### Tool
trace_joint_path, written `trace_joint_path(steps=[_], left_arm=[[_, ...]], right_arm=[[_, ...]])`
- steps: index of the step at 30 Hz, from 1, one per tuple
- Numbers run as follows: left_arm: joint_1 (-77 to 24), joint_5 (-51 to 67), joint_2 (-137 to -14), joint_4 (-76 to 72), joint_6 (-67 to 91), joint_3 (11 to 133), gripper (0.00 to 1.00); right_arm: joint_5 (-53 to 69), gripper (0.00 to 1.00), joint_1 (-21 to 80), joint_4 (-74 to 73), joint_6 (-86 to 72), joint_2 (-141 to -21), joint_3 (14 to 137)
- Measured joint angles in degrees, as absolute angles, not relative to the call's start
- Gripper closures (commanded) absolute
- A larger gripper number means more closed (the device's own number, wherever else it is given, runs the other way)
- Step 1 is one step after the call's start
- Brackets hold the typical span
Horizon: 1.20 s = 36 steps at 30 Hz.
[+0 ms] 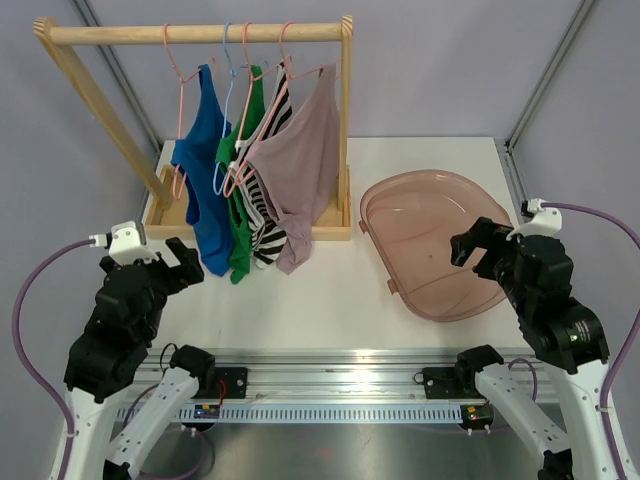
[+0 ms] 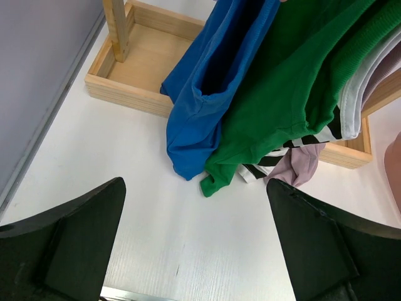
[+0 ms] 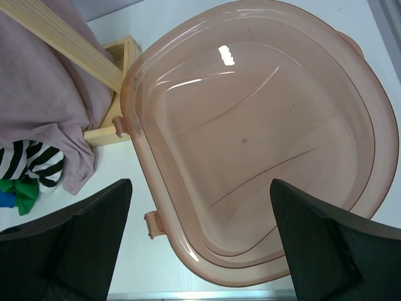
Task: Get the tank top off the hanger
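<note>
Several tank tops hang on pink and blue hangers from a wooden rack (image 1: 200,33): a blue one (image 1: 203,165), a green one (image 1: 240,215), a striped one (image 1: 262,215) and a mauve one (image 1: 305,165) at the front right. Their lower ends rest on the table. My left gripper (image 1: 185,262) is open and empty, just near-left of the blue top's hem (image 2: 188,144). My right gripper (image 1: 475,248) is open and empty above the pink tub (image 1: 440,240). The mauve top shows at the left of the right wrist view (image 3: 44,94).
The rack stands in a wooden tray base (image 1: 335,228) at the back left. The translucent pink tub (image 3: 250,125) lies on the right of the white table. Grey walls and a metal frame post (image 1: 545,80) bound the back.
</note>
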<state>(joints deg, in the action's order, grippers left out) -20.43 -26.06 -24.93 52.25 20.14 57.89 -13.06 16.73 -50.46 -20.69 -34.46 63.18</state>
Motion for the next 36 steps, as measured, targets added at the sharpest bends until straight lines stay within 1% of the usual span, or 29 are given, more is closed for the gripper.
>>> trace_joint_path(steps=[7, 13, 20, 25, 29, 30, 32, 33, 36], left_arm=[[-20.43, -24.10, -25.58, 53.17, 19.97, 60.62, 0.01], [-20.43, -19.16, -32.12, 53.21, 19.57, 71.92, 0.01], [-21.63, -12.34, -48.99, 50.61, 18.87, 87.92, 0.01], [-29.30, -11.68, -62.00, 49.41, 17.15, 99.22, 0.02], [-35.05, -12.03, -71.66, 49.91, 14.00, 111.98, 0.07], [-36.10, -12.25, -73.97, 49.45, 13.13, 115.42, 0.13], [-37.06, -12.78, -77.91, 49.39, 11.75, 121.08, 0.15], [-37.28, -13.19, -79.96, 49.36, 10.79, 123.98, 0.21], [-37.28, -14.83, -84.97, 49.08, 8.05, 129.03, 0.25]], right_arm=[[-12.95, 0.00, 16.73, -50.50, -21.39, -36.93, 63.18], [-11.84, 0.00, 16.73, -48.93, -23.83, -36.56, 61.25], [-8.88, 0.01, 16.78, -47.35, -25.02, -37.47, 59.70], [-6.37, 0.03, 16.78, -46.24, -25.41, -37.78, 58.39], [-4.36, 0.04, 16.78, -45.60, -25.34, -37.80, 57.80], [-3.81, 0.05, 16.78, -45.47, -25.34, -37.78, 57.78], [-3.18, 0.05, 16.78, -45.17, -25.30, -37.63, 57.78], [-2.68, 0.05, 16.78, -45.08, -25.30, -37.39, 57.78], [-1.26, 0.05, 16.78, -44.80, -25.26, -36.12, 57.78]])
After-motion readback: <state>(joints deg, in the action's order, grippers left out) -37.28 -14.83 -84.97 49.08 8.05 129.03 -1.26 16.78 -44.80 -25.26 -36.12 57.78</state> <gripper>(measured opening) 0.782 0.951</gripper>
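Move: The mauve tank top hangs about 25 cm ahead of the left hand, 26 cm to its right, its middle some 12 cm higher. The striped garment is beside it, about 5 cm to its left, then the green one about 9 cm and the blue one about 15 cm to its left, all roughly level with it. From the right hand the mauve tank top lies about 22 cm ahead, 31 cm left and 11 cm up. Left hand rises about 23 cm, swinging forward-right towards the mauve tank top, fingers narrowing; right hand eases left. ##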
